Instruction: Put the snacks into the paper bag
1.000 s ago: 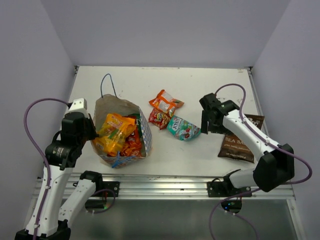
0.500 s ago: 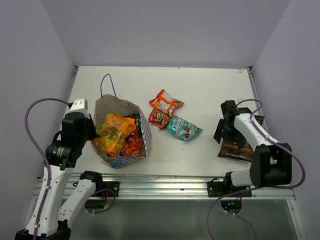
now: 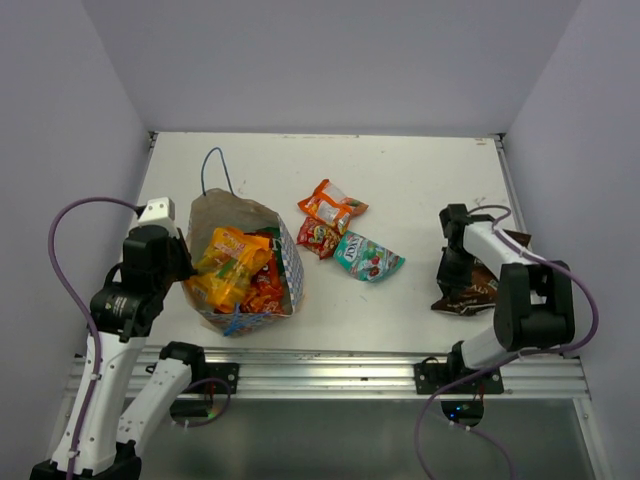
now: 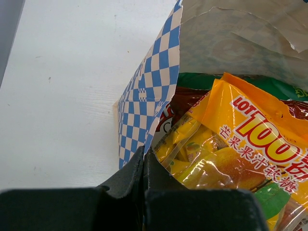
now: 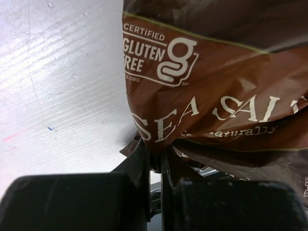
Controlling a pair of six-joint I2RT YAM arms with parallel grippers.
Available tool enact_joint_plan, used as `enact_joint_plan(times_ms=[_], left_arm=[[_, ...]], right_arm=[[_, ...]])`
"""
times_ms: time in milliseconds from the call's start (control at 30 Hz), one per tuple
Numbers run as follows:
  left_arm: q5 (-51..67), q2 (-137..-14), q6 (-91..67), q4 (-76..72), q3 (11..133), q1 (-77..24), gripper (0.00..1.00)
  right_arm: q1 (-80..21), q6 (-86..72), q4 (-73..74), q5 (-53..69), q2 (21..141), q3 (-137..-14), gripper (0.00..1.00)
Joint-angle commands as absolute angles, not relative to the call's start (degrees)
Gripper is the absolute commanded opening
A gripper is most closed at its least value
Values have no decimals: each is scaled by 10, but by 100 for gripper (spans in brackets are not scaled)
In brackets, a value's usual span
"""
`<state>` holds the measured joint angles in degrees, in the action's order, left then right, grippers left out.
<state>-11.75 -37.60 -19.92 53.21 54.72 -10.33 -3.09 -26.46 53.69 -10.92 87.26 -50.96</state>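
The blue-and-white checked paper bag (image 3: 215, 212) stands open at the left, stuffed with yellow and red snacks (image 3: 232, 262). My left gripper (image 3: 184, 262) is shut on the bag's left rim (image 4: 147, 139), right beside a yellow mango packet (image 4: 231, 149). In the middle of the table lie an orange packet (image 3: 331, 205), a small red one (image 3: 318, 237) and a teal one (image 3: 365, 257). At the right my right gripper (image 3: 455, 272) is shut on the crumpled edge of the dark brown sea-salt packet (image 3: 470, 290), its fold pinched between the jaws (image 5: 192, 96).
A blue string handle (image 3: 215, 165) of the bag lies on the table behind it. The metal rail (image 3: 330, 365) runs along the near edge. Grey walls close in the table at left, right and back.
My right arm swung right and down from beside the teal packet to the brown packet, then closed on its edge, crumpling it. The left arm held still.
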Motion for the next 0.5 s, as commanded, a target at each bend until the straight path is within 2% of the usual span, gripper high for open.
enact_joint_plan(times_ms=[0, 167, 233, 400, 467], left_arm=[[-110, -372, -192, 498, 550, -106, 0], [-105, -378, -189, 493, 549, -106, 0], [-99, -383, -189, 489, 549, -106, 0], [-94, -396, -186, 477, 550, -106, 0], [-95, -400, -186, 476, 550, -106, 0]], right_arm=[[-31, -263, 513, -74, 879, -526, 0], [-52, -224, 566, -7, 803, -668, 0], [-80, -203, 583, 37, 802, -785, 0], [-227, -211, 589, 143, 857, -1063, 0], [-283, -237, 582, 219, 893, -1127, 0]])
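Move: The right fingers are already shut on the near-left edge of the brown sea salt pack at table height, with the paper bag they carry for about 46 cm to the left, 1 cm ahead and some 8 cm higher. Between them lie the teal pack, 18 cm left and 7 ahead, the red pack, 29 left and 12 ahead, and the orange pack, 26 left and 20 ahead. From the left hand, the bag's middle is about 10 cm right, 1 ahead and 11 below. Keeping its pinch on the edge of the brown sea salt pack, the right hand starts slowly, then sweeps up fast by about 30 cm, swinging left towards the paper bag and at first also forward, to end high above the teal pack. On the way the wrist tips the downward fingers up to point forward by some 45 degrees, also rolling and turning counter-clockwise, while the left hand keeps the bag's left rim pinched nearly still. ##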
